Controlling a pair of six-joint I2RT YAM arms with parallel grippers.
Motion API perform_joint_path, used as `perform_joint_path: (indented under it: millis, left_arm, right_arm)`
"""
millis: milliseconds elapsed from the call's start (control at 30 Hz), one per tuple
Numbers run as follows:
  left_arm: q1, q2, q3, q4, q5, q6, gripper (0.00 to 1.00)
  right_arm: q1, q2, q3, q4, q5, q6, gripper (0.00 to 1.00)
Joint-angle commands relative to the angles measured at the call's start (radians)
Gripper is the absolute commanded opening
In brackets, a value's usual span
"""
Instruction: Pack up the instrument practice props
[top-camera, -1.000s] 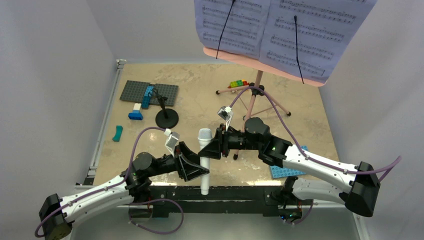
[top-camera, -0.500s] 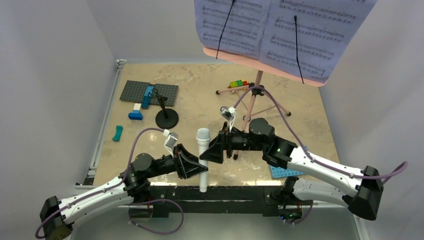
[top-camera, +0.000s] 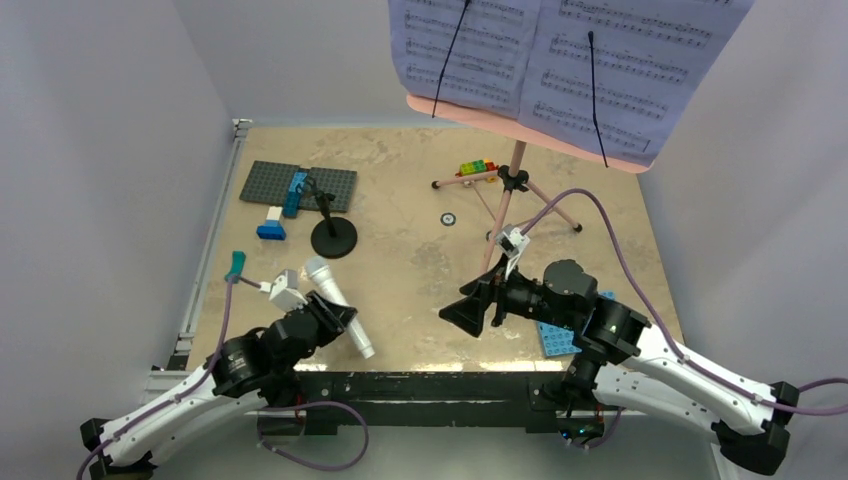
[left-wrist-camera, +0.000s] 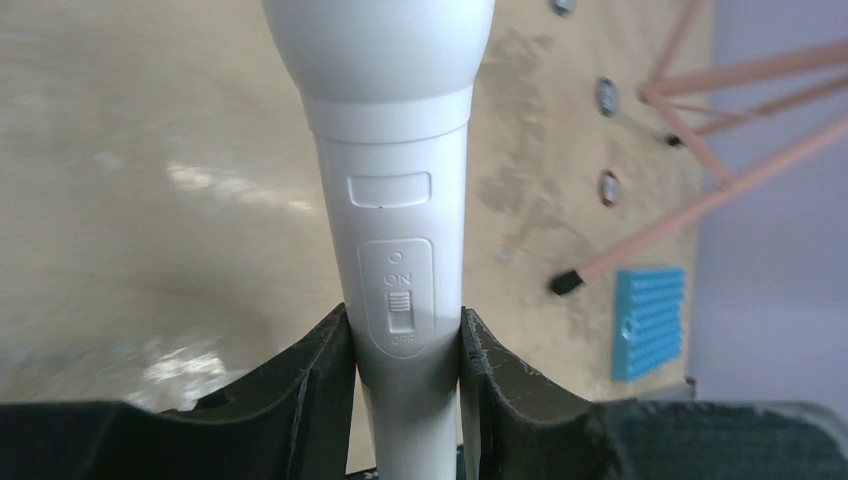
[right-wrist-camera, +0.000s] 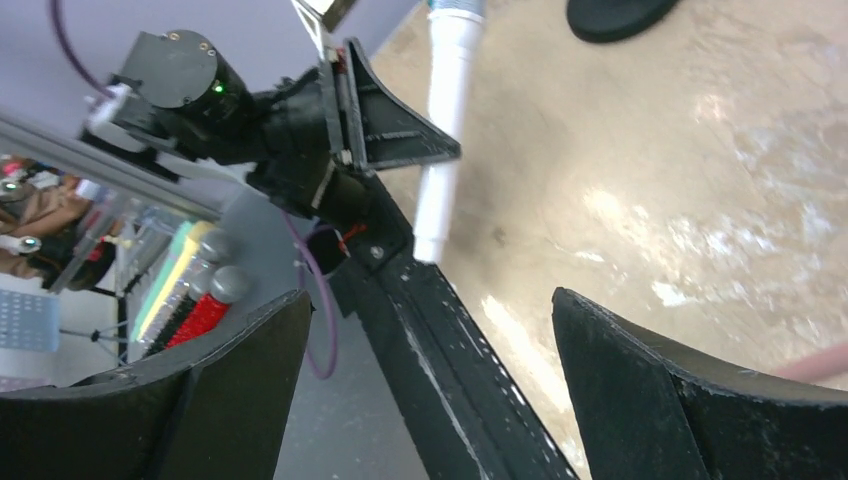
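The grey-white microphone (top-camera: 338, 306) (left-wrist-camera: 398, 190) is clamped between the fingers of my left gripper (top-camera: 337, 320) (left-wrist-camera: 405, 352), near the table's front left. It tilts with its head up and to the left, and its ON/OFF switch faces the wrist camera. My right gripper (top-camera: 466, 316) (right-wrist-camera: 428, 300) stands open and empty to the right of it, pointing at the left gripper (right-wrist-camera: 385, 130) and the microphone (right-wrist-camera: 446, 120). The black round-based mic stand (top-camera: 333, 238) stands at mid left. The pink music stand (top-camera: 508, 205) rises at the back right, with lavender sheet-music pages (top-camera: 560, 60) on its desk.
A grey studded plate (top-camera: 300, 183) with blue bricks lies at the back left. A blue plate (top-camera: 558, 340) (left-wrist-camera: 648, 320) lies under my right arm. Coloured bricks (top-camera: 476, 167) sit by the stand's legs, a teal piece (top-camera: 236, 262) at the left edge, and a small disc (top-camera: 447, 219) mid-table.
My left gripper closed on the microphone and pulled back left with it, tilting it. My right gripper opened, let the microphone go and drew back to the right.
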Motion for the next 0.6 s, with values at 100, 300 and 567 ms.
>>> perform_joint_path:
  millis: [100,300,567]
  left_arm:
    - [-0.001,0.177,0.132,-0.432,-0.311,-0.477,0.0]
    - [0.232,0.45,0.238,-0.326,-0.229,-0.317,0.0]
    - [0.551,0.564,0.187,-0.026,0.012,-0.127,0.0]
  right_arm:
    - [-0.004,-0.002,-0.029,-0.057,0.053,-0.032,0.97]
    - [-0.004,-0.02,-0.03,-0.068,0.053,-0.042,0.99]
    - [-0.003,-0.059,-0.032,-0.096,0.067,-0.052,0.99]
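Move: Some 15 cm to the left of the left hand, 8 cm ahead and 11 cm below lies the bare patch of table that the held white microphone is heading for. The round base of the black stand is about 19 cm ahead and 4 cm left, the teal piece 12 cm ahead and 28 cm left, the blue blocks 24 cm ahead and 21 cm left, all at table level. From the right hand that patch is roughly 42 cm left, 11 cm ahead and 26 cm below. Swinging left by about 10 cm, the left hand keeps the white microphone pinched by its handle and carries it over the bare table towards the teal piece, first sinking slightly, then also reaching forward. The wrist turns some 40 degrees counter-clockwise and tips the fingers down. The empty right hand, already open, sinks a little and then all but stops. ##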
